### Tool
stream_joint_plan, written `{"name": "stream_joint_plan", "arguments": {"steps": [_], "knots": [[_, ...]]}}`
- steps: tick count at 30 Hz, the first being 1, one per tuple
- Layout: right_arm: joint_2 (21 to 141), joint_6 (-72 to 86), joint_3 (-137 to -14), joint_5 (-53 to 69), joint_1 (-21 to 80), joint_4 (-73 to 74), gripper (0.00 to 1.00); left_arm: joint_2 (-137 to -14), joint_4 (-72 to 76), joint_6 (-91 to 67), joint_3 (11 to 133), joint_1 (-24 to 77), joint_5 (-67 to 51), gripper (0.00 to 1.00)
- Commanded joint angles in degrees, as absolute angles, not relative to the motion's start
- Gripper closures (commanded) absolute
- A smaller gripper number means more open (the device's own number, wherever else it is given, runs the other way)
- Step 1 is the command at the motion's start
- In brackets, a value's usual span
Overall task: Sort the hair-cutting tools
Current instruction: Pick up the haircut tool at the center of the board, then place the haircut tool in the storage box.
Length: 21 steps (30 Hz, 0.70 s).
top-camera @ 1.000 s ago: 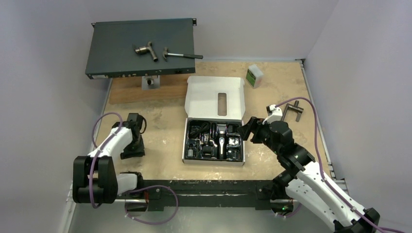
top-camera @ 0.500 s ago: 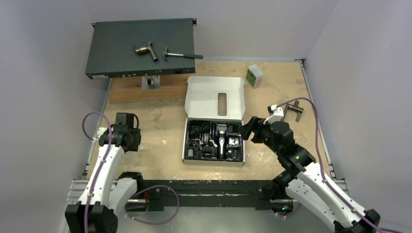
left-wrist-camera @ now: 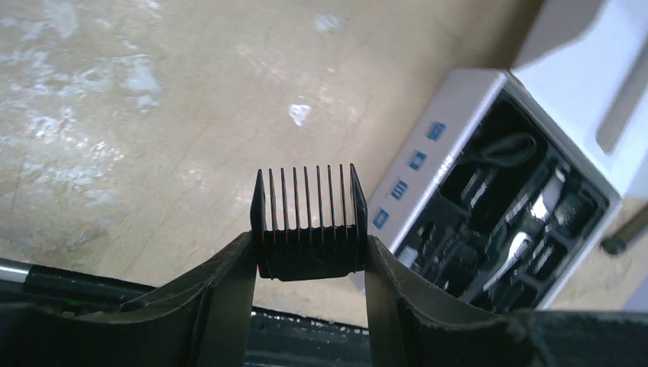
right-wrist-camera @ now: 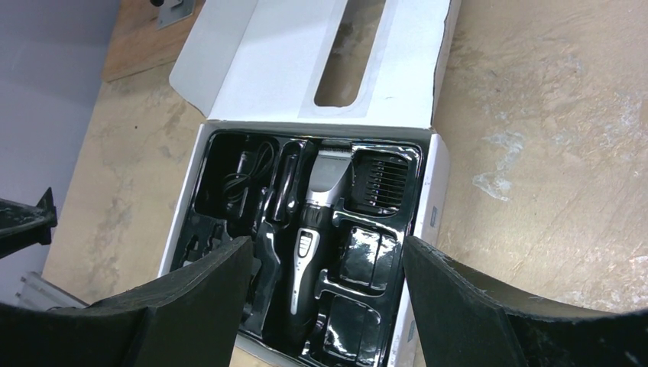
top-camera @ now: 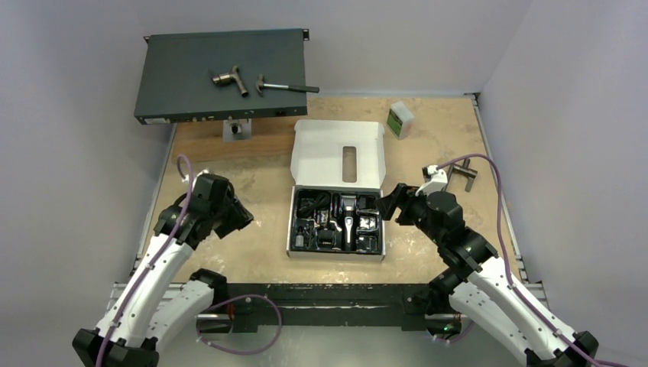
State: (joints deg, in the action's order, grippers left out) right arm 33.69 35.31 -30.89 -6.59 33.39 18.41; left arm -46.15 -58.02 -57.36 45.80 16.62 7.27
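Note:
A black comb attachment (left-wrist-camera: 309,222) sits teeth-up between my left gripper's fingers (left-wrist-camera: 309,246), which are shut on its sides, above bare table left of the box. In the top view the left gripper (top-camera: 238,215) hangs left of the white box (top-camera: 292,229). Its black tray holds the black-and-silver clipper (right-wrist-camera: 312,229), another comb (right-wrist-camera: 380,180), a coiled cord (right-wrist-camera: 244,180) and other black pieces. My right gripper (right-wrist-camera: 325,248) stands open over the tray's right half with nothing between its fingers; it hovers at the box's right edge (top-camera: 387,202).
The box lid (top-camera: 338,157) lies open toward the back. A dark rack unit (top-camera: 176,84) at the back left carries a hammer (top-camera: 286,87) and pipe fitting (top-camera: 231,79). A small white-green box (top-camera: 400,119) and a T-shaped handle (top-camera: 461,172) lie at the right.
My left arm has risen from its folded pose at the left and swung right toward the box. The right arm has barely moved.

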Motion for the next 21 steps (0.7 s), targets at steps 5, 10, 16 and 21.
{"name": "stream_joint_plan", "arguments": {"steps": [5,10,16,21], "knots": [[32.8,34.72,-32.57,-8.52,33.62,16.6,0.27,-45.26,-52.93,-42.1,52.01,28.8,2.48,1.0],[32.91,34.52,-32.0,-9.05,33.66,16.85,0.28,-50.28,-48.97,-36.88,55.24,41.34,5.8,1.0],[33.01,34.54,-32.12,-9.12,33.66,17.11,0.28,-52.23,-40.02,-25.77,55.76,51.8,7.28,1.0],[32.23,34.71,-31.84,-9.49,33.66,16.99,0.28,-46.59,-25.48,-12.87,47.78,53.4,-1.57,1.0]]}}
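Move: The left hand already holds a comb attachment; the open box's middle lies about 22 cm to its right, 1 cm ahead and 11 cm below. Inside the box, the clipper lies roughly 26 cm right and 1 cm ahead, and the coiled cable some 17 cm right and 6 cm ahead. From the right hand, the box's middle is about 11 cm left, 2 cm back and 16 cm below. Left hand swings the comb attachment about 15 cm right towards the box, rising 6 cm, turning some 60 degrees clockwise. ##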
